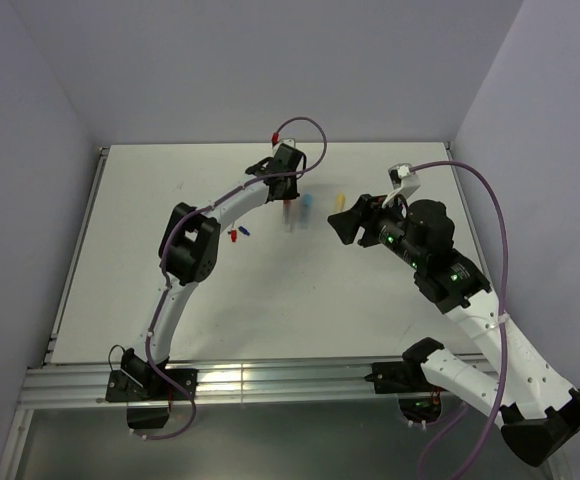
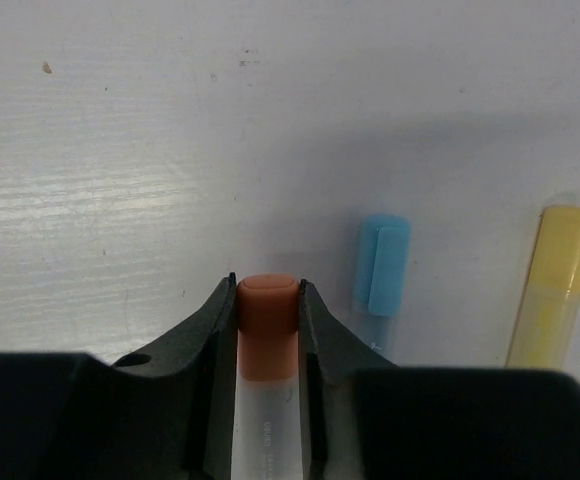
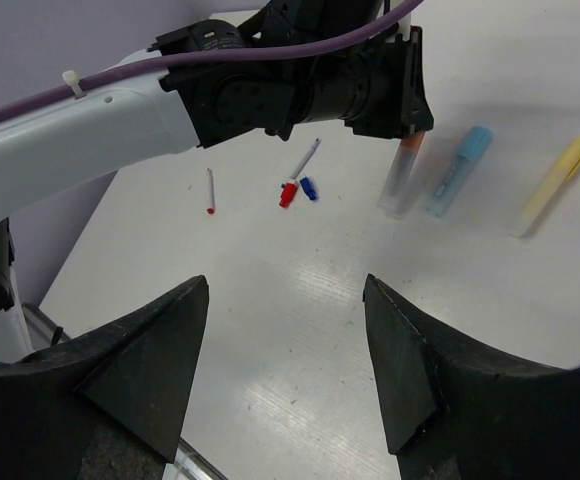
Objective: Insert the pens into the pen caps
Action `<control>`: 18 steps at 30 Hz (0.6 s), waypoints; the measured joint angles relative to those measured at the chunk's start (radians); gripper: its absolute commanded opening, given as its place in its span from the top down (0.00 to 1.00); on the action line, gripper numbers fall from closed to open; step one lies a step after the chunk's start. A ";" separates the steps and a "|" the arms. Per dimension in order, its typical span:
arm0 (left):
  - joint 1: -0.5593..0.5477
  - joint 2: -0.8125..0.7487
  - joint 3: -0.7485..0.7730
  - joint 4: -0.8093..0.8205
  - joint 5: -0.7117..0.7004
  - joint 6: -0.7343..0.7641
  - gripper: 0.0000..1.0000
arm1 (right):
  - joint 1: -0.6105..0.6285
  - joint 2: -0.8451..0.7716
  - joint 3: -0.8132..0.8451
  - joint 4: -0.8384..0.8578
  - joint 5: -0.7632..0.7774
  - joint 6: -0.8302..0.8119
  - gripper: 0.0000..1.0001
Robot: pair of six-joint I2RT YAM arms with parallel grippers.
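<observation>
My left gripper [image 2: 267,285] is shut on a pen with a pale barrel and an orange cap [image 2: 267,325]. In the right wrist view this pen [image 3: 406,175] hangs tilted from the left gripper [image 3: 410,100], its lower end at the table. Beside it lie a blue-capped pen [image 2: 382,268] and a yellow-capped pen [image 2: 560,280]. A red cap [image 3: 288,194] and a dark blue cap [image 3: 309,188] lie loose to the left, with a thin white pen [image 3: 307,158] by them and another thin one [image 3: 210,190] further left. My right gripper [image 3: 286,285] hovers open and holds nothing.
The pens lie in the far middle of the white table [image 1: 270,300]. The right gripper [image 1: 338,222] is high up, just in front of the yellow pen [image 1: 337,200]. A purple cable [image 1: 310,135] loops above the left wrist. Walls close in the table's far and side edges.
</observation>
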 measured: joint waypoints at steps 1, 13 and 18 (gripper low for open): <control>0.000 0.000 0.000 0.000 0.003 0.001 0.71 | 0.000 0.000 -0.001 0.000 0.000 0.000 0.29; 0.000 0.000 0.000 0.006 0.013 0.007 0.52 | -0.002 -0.001 -0.001 0.000 0.000 0.000 0.29; 0.000 -0.027 -0.043 0.013 -0.016 0.010 0.52 | -0.003 -0.001 -0.004 0.000 0.000 0.000 0.28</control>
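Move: The left hand already has the orange pen's cap between its fingertips, low over the table; the pen's middle lies about 4 cm back from the hand and 2 cm below it. The blue pen lies some 5 cm to the hand's right and 3 cm back, the yellow pen about 12 cm right and 2 cm back, both roughly 4 cm lower than the hand. From the right hand, the orange pen is about 21 cm ahead, 10 cm left and 26 cm below. The pinch on the orange cap ends: the left fingers spread from about a quarter to about half open and let go of the pen, while the hand stays where it is, low and still pointing forward and down at about 45 degrees, with only some half a centimetre of drift to the left at the very end. ##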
